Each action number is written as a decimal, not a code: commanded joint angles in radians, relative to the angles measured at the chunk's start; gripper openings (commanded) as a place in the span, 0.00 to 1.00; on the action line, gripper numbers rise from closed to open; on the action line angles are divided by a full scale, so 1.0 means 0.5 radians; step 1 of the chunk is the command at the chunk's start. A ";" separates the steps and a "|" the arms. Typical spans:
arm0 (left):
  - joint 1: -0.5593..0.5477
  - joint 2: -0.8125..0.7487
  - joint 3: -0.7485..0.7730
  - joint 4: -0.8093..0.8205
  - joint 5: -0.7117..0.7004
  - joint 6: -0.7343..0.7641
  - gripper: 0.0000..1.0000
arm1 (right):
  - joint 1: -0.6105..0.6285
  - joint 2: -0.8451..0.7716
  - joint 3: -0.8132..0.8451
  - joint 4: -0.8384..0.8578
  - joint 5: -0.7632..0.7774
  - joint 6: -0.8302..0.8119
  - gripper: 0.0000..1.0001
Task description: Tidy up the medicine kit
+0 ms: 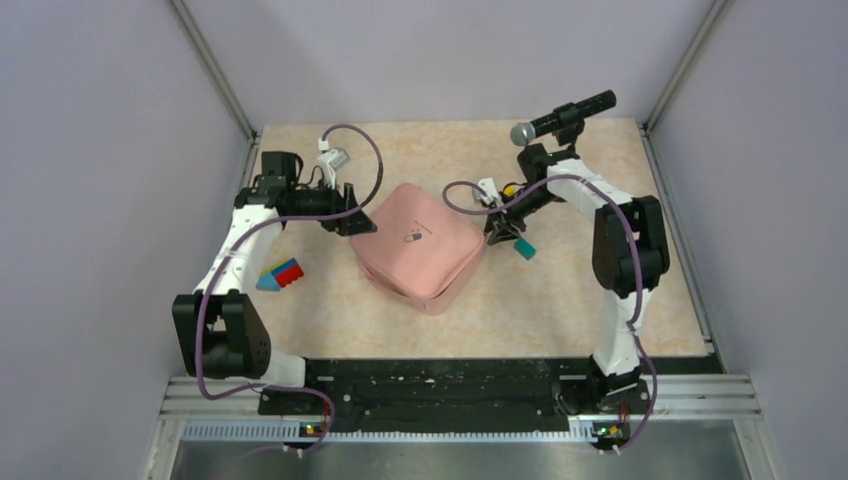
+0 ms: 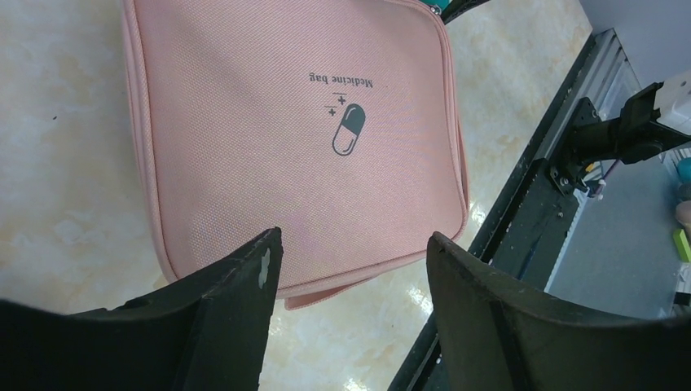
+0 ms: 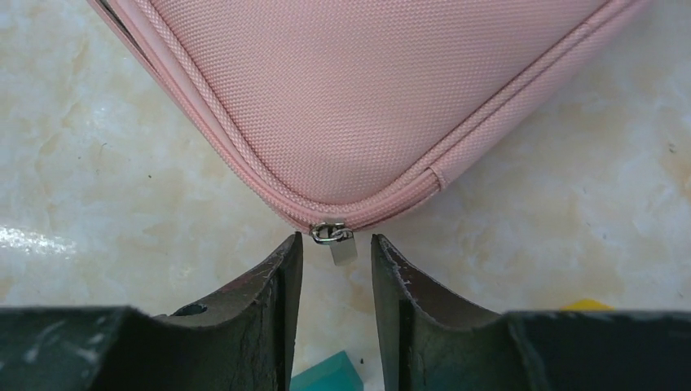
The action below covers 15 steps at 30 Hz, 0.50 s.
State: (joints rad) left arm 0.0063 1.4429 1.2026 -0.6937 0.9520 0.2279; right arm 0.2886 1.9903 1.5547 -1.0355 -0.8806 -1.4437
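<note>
The medicine kit (image 1: 418, 248), a soft pink zip-around case, lies lid up in the middle of the table. The lid carries a pill logo (image 2: 348, 130). My left gripper (image 1: 355, 222) hovers at the kit's left corner, open, with nothing between its fingers (image 2: 244, 285). In the left wrist view the kit (image 2: 285, 147) fills the space ahead of the left gripper (image 2: 352, 244). My right gripper (image 3: 336, 244) sits at the kit's right corner (image 3: 358, 90), jaws a little apart. The zipper pull (image 3: 338, 242) hangs between the fingertips and neither one touches it.
A teal block (image 1: 524, 249) lies just under the right gripper (image 1: 497, 232) and also shows in the right wrist view (image 3: 330, 376). A blue-and-red block (image 1: 281, 274) rests left of the kit. A microphone (image 1: 562, 117) stands at the back right. The black base rail (image 1: 440, 385) runs along the near edge.
</note>
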 commanded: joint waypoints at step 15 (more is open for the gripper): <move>-0.003 0.017 -0.021 0.074 0.027 -0.042 0.67 | 0.068 -0.261 -0.331 0.720 0.092 0.484 0.11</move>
State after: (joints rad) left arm 0.0063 1.4570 1.2003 -0.6888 0.9524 0.2115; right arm 0.3058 2.0190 1.5299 -0.9848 -0.8745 -1.3788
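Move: The zipper pull at the pink medicine bag's right corner hangs just off the right fingertips, about 1 cm to the left and 2 cm below, level fore and aft. The bag's middle is some 13 cm left, 1 cm back and 3 cm lower. Off the corner, the teal block lies roughly 6 cm right, 2 cm back and the yellow piece 8 cm ahead, 3 cm right, both about 7 cm down. From the left hand the pull is some 20 cm right, 1 cm back and 11 cm below. Sink the right gripper about 1.5 cm, easing it a touch to the left, so the fingertips straddle the little metal zipper pull at the bag's corner. Then hold it nearly in place and close the fingers from a bit over a third open to almost shut, pinching the tab between the tips. ##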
